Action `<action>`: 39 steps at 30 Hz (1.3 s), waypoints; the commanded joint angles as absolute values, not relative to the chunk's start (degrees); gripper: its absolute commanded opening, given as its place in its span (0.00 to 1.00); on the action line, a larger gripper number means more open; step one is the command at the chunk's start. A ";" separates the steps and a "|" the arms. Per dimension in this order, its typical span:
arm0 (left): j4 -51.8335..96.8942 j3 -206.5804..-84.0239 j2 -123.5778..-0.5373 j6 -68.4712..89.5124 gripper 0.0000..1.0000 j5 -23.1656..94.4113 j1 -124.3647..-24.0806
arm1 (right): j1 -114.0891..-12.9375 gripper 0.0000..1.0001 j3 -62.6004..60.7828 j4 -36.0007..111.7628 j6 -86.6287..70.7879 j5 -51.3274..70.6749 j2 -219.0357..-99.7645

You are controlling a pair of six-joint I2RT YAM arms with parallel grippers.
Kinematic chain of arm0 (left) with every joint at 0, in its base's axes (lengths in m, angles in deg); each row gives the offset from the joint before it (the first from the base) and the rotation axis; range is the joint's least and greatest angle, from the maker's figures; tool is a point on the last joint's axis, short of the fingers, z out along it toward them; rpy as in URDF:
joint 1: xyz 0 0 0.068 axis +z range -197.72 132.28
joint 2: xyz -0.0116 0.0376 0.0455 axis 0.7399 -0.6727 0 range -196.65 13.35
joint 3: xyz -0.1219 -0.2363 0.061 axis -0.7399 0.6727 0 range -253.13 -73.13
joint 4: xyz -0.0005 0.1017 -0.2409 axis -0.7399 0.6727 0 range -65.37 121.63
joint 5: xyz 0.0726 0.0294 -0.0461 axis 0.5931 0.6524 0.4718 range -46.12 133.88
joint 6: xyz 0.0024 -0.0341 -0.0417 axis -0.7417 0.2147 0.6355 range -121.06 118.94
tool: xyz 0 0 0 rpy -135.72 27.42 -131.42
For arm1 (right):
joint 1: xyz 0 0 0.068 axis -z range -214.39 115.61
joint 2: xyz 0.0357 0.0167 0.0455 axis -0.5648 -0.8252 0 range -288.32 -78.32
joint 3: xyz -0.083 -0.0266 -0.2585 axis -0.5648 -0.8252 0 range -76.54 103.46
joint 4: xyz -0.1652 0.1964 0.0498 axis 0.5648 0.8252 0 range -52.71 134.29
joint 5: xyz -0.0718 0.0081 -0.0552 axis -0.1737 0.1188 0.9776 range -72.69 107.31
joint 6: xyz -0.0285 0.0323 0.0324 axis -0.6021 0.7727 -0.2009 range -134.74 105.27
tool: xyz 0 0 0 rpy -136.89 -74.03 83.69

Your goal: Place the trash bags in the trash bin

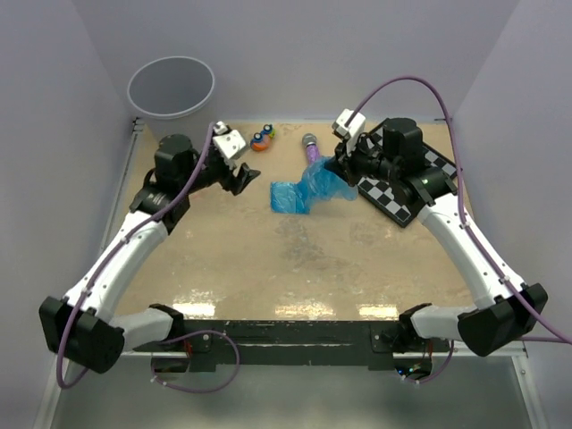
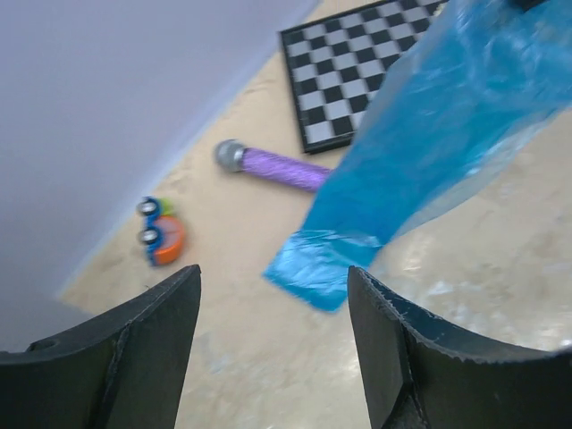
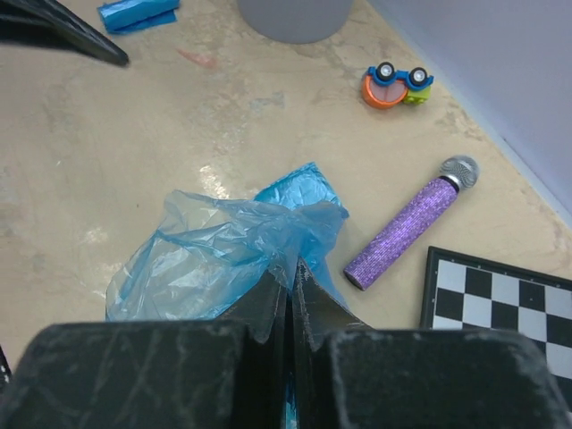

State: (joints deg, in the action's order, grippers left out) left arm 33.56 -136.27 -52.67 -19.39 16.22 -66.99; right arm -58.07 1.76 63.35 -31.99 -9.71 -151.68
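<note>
A wide, floppy blue trash bag (image 1: 304, 189) hangs from my right gripper (image 1: 340, 165), with its folded lower end resting on the table. In the right wrist view the jaws of my right gripper (image 3: 292, 273) are shut on a pinch of the bag's film (image 3: 214, 255). My left gripper (image 1: 239, 174) hovers just left of the bag. It stands open (image 2: 273, 295) with nothing between its fingers, and the bag's folded end (image 2: 317, 264) lies just beyond them. A second trash bag, a short blue roll (image 3: 137, 13), lies near the grey trash bin (image 3: 295, 18). The trash bin (image 1: 170, 87) stands at the back left corner.
A purple glittery microphone (image 1: 310, 146) lies behind the bag. A small orange toy car (image 1: 261, 138) sits by the back wall. A checkerboard (image 1: 407, 183) lies under my right arm at the back right. Walls close in the back and both sides.
</note>
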 commanded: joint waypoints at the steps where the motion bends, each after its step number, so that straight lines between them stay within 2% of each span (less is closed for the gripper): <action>1: 30.89 -142.65 -59.50 -6.36 0.70 8.04 -70.22 | -59.26 0.00 5.37 60.40 -28.45 -11.25 -152.06; 5: 26.92 -143.79 -61.44 2.09 0.69 4.61 -72.07 | -60.22 0.00 5.11 59.52 -28.27 -11.16 -152.41; 16: 21.74 -146.87 -65.93 10.19 0.61 -3.05 -75.14 | -62.86 0.00 4.93 58.03 -28.36 -7.91 -152.67; 23: 21.39 -147.31 -67.51 9.40 0.48 -1.90 -75.58 | -63.04 0.00 4.23 58.12 -28.62 -7.38 -152.32; 26: 20.24 -147.14 -67.60 10.10 0.40 -3.22 -75.50 | -63.04 0.00 3.88 58.03 -28.80 -6.86 -152.41; 31: 20.15 -146.17 -66.90 9.84 0.34 -1.30 -75.58 | -63.21 0.00 3.52 57.32 -28.36 -7.20 -153.64; 37: 20.85 -145.03 -66.28 8.52 0.22 -0.07 -75.58 | -63.83 0.00 5.81 56.62 -27.30 -7.30 -156.72; 39: 21.47 -144.59 -65.67 7.91 0.20 1.42 -75.58 | -63.83 0.00 5.90 56.71 -27.39 -6.77 -156.98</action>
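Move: The trash bag's bunched top, hanging from the right gripper, lies about 16 cm to the left gripper's right, some 3 cm back and 2 cm lower. The microphone lies on the table 25 cm ahead and 20 cm to the right, the toy car 36 cm ahead and 1 cm to the right, both some 27 cm below. From the right gripper, the bag's free top edge is about 6 cm left, 2 cm back and 2 cm lower. Bring the left gripper about 11 cm to the right and a little back, to the trash bag's free top edge, swinging its fingers some 20 degrees clockwise and tipping them down as they go. Meanwhile, keep the bag pinched in the right gripper and carry it roughly 4 cm left to meet them. Once there, hold the left hand nearly still and close its wide-open fingers most of the way around the bag's edge. ##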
